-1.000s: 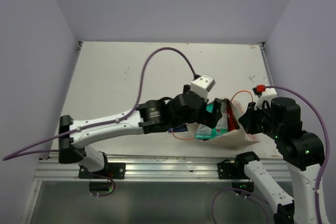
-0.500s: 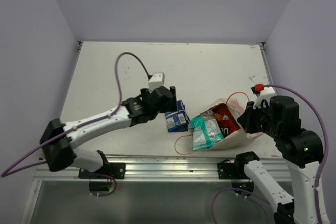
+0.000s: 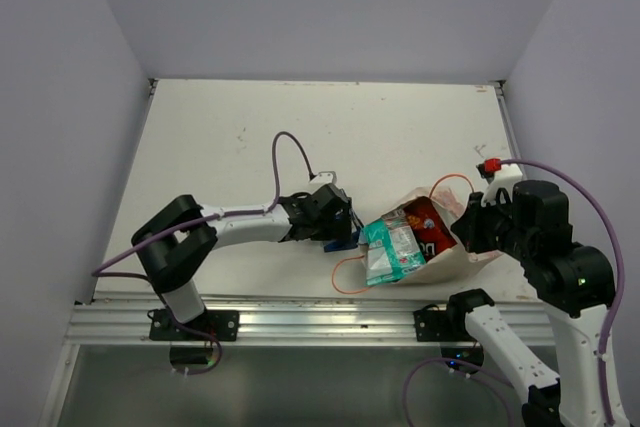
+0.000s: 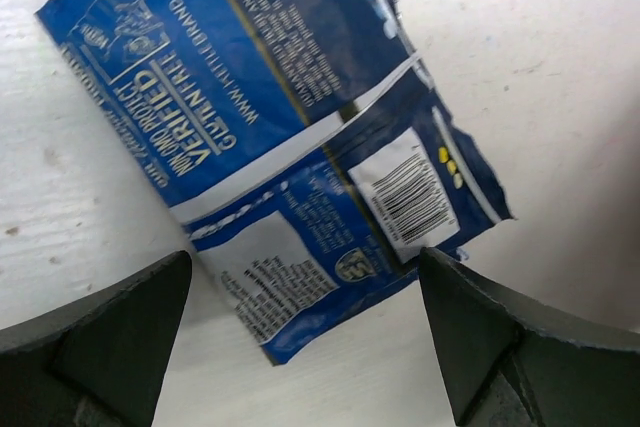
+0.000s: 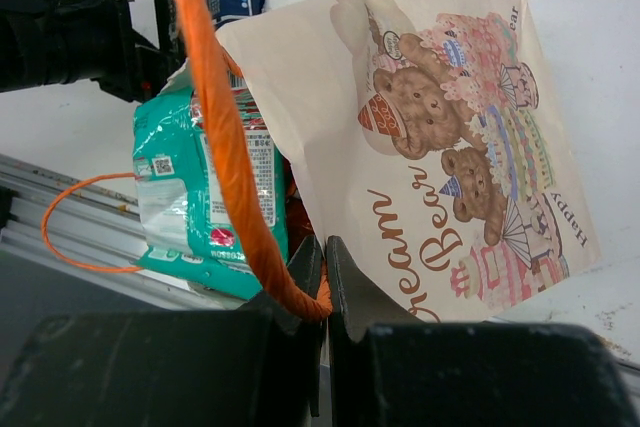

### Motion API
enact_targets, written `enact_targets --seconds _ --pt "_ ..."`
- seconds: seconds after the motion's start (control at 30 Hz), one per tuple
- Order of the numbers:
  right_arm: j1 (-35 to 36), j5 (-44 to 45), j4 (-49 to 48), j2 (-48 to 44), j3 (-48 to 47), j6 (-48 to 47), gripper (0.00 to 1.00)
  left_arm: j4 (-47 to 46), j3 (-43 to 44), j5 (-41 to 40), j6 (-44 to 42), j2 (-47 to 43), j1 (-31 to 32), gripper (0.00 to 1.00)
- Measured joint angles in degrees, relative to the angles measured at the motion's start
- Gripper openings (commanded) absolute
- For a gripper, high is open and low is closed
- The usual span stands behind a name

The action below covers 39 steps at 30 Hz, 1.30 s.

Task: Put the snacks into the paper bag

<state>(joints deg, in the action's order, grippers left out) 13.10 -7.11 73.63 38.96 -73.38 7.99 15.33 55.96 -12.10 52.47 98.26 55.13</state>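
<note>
A dark blue snack packet (image 4: 290, 127) lies flat on the table, back side up. My left gripper (image 4: 305, 257) hovers just over its near end, open, one finger on each side and nothing gripped. From above, the left gripper (image 3: 333, 215) covers most of that blue packet (image 3: 347, 240). The paper bag (image 3: 452, 253) lies tipped with its mouth facing left; a teal snack (image 3: 388, 251) and a red Doritos snack (image 3: 430, 227) stick out of it. My right gripper (image 5: 325, 243) is shut on the bag's (image 5: 440, 137) rim, at the orange handle (image 5: 220, 117).
A second orange handle loop (image 3: 345, 272) trails on the table beside the bag mouth, near the front rail (image 3: 300, 319). White walls close the table on three sides. The left arm's purple cable (image 3: 290, 152) arcs above the tabletop (image 3: 250, 127).
The left gripper has pulled out of the bag mouth, swung left, then come down over the dark blue packet. The teal snack now lies in the bag mouth. The right arm holds still.
</note>
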Motion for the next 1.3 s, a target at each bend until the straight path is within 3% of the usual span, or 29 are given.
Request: enact_targets --seconds 0.03,0.13,0.17,0.43,0.6,0.83,0.97,1.3 --pt "0.0 0.0 0.0 0.0 0.0 0.0 0.0 -0.76 0.0 0.13 -0.02 0.17 0.0 0.99" --pt "0.0 -0.02 0.0 0.0 0.0 -0.09 0.0 -3.85 0.02 0.9 -0.28 1.2 -0.02 0.38" --pt "0.0 -0.02 0.0 0.0 0.0 -0.09 0.0 -4.35 0.02 1.09 -0.17 1.97 -0.02 0.0" --pt "0.0 -0.07 0.02 0.0 0.0 -0.11 0.0 -2.56 0.17 -1.9 0.5 1.84 0.02 0.0" --pt "0.0 -0.07 0.02 -0.04 0.0 -0.11 0.0 8.09 1.22 -9.25 0.92 -8.28 0.17 0.0" --pt "0.0 -0.13 0.02 -0.11 0.0 -0.11 0.0 10.82 19.63 -11.39 -0.76 -20.52 2.99 0.0" --pt "0.0 -0.11 0.02 -0.22 0.0 -0.11 0.0 9.97 23.74 -9.75 -0.94 -20.96 8.59 0.0" --pt "0.0 0.0 0.11 -0.5 0.0 -0.11 0.0 12.17 23.65 -5.88 -0.52 -13.97 18.95 0.0"
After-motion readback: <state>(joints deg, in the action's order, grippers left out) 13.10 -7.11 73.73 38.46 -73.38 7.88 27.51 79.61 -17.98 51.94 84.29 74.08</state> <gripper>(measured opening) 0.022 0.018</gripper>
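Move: The blue packet lies flat under the left hand, its middle about 4 cm ahead, 1 cm to the right and 2 cm below. Up by some 15 cm gapes the tilted paper bag's mouth, roughly 12 cm to the right and 5 cm back, with the teal packet in it about 9 cm right, 7 cm back and 12 cm up. From the right hand, the blue packet is roughly 13 cm ahead, 19 cm left and 27 cm below. Sinking about 1 cm, the left hand shuts its wide-open fingers on the blue packet's near end, then lifts it fast, nearly 30 cm, with a small swing left. It then carries the packet right and back and eases down some 5 cm towards the bag's mouth, the fingertips swinging up to the right by about 30 degrees. The right hand stays put, still shut on the bag's rim by the orange handle. ##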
